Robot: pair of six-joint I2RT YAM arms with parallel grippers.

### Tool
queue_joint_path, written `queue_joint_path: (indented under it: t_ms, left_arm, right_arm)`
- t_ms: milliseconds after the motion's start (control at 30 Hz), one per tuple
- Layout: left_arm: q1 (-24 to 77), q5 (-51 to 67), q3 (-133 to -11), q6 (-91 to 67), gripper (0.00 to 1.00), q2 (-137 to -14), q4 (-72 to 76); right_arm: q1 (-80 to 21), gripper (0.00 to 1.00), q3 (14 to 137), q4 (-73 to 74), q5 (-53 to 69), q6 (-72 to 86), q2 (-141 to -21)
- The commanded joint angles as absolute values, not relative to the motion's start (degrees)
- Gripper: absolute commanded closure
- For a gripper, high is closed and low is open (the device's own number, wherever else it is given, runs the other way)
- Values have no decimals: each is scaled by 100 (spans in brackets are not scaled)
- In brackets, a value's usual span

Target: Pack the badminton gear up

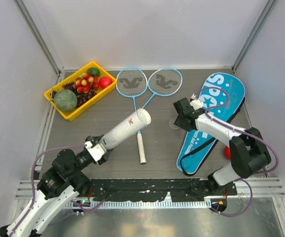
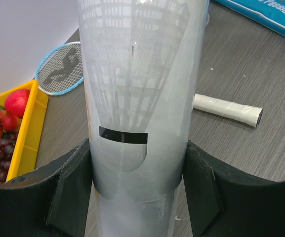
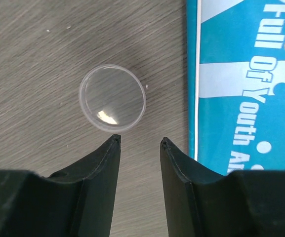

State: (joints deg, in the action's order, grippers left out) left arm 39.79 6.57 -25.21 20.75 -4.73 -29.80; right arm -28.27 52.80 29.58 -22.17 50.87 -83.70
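My left gripper (image 1: 99,148) is shut on the lower end of the long white tube (image 1: 127,127), which slants up toward the table's middle. On the tube wall (image 2: 137,98) a feather shuttlecock (image 2: 132,59) is printed, and the jaws press both sides. Two light-blue rackets (image 1: 131,83) (image 1: 165,81) lie at the back, their white handles crossing toward the front (image 1: 141,148). The blue racket bag (image 1: 212,116) lies at the right. My right gripper (image 3: 138,141) hangs open and empty over the table beside the bag's edge (image 3: 246,74). A clear round cap (image 3: 112,104) lies just ahead of its fingertips.
A yellow tray (image 1: 78,114) of fruit stands at the back left, close to the left racket head (image 2: 61,69). A loose red apple (image 1: 227,152) sits by the bag's near right edge, next to the right arm. White walls enclose the table on three sides.
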Motion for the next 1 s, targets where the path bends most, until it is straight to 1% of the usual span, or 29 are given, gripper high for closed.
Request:
queue_joint_path:
  t_ms: [0, 167, 400, 433, 467, 500, 533, 567, 800, 967]
  left_arm:
    - [3990, 721, -2558, 1986, 90, -395, -2443]
    - [3999, 729, -2540, 1995, 90, -378, -2426]
    - [3990, 677, -2523, 2004, 90, -360, -2417]
    - [3990, 677, -2531, 2004, 90, -360, -2417]
    - [3990, 668, -2531, 2013, 90, -360, -2408]
    - [3999, 659, -2531, 2013, 90, -369, -2417]
    - [3990, 668, -2523, 2013, 90, -378, -2426]
    - [3999, 668, -2531, 2013, 90, -387, -2417]
    - [3999, 668, -2531, 2013, 90, -439, -2417]
    - [3990, 668, -2523, 2013, 89, -483, -2470]
  right_arm:
    - [-2690, 58, 5555, 2628, -2039, 5396, -8788]
    - [-2619, 61, 5607, 2364, -1846, 5414, -9350]
    - [-2531, 70, 5651, 2399, -1784, 5563, -9808]
    - [-2531, 75, 5651, 2399, -1793, 5563, -9826]
    - [-2523, 77, 5651, 2417, -1802, 5555, -9835]
    - [-2522, 85, 5651, 2417, -1810, 5529, -9826]
    - [-2514, 88, 5660, 2426, -1837, 5520, -9809]
    - [-2514, 95, 5660, 2443, -1837, 5493, -9791]
    - [-2514, 95, 5616, 2523, -2056, 5309, -9212]
    - [-2522, 95, 5458, 2400, -2101, 5151, -8317]
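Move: The clear lid lies flat on the table about 4 cm ahead of the right gripper, 4 cm to its left and 6 cm below. The blue bag's middle is some 19 cm to the gripper's right and 4 cm ahead; the upright racket's handle is roughly 22 cm left and 10 cm back. The tube's open mouth is about 20 cm left, 12 cm back and 28 cm higher. From the left gripper, the lid is some 40 cm right, 18 cm ahead and 18 cm below. Bring the right gripper down about 5 cm, easing some 2 cm forward and slightly left, until its fingertips straddle the right-hand rim of the clear lid at table level. Shut the half-open fingers there to pinch the thin rim, then raise the gripper about 2.5 cm, keeping the pinch. ##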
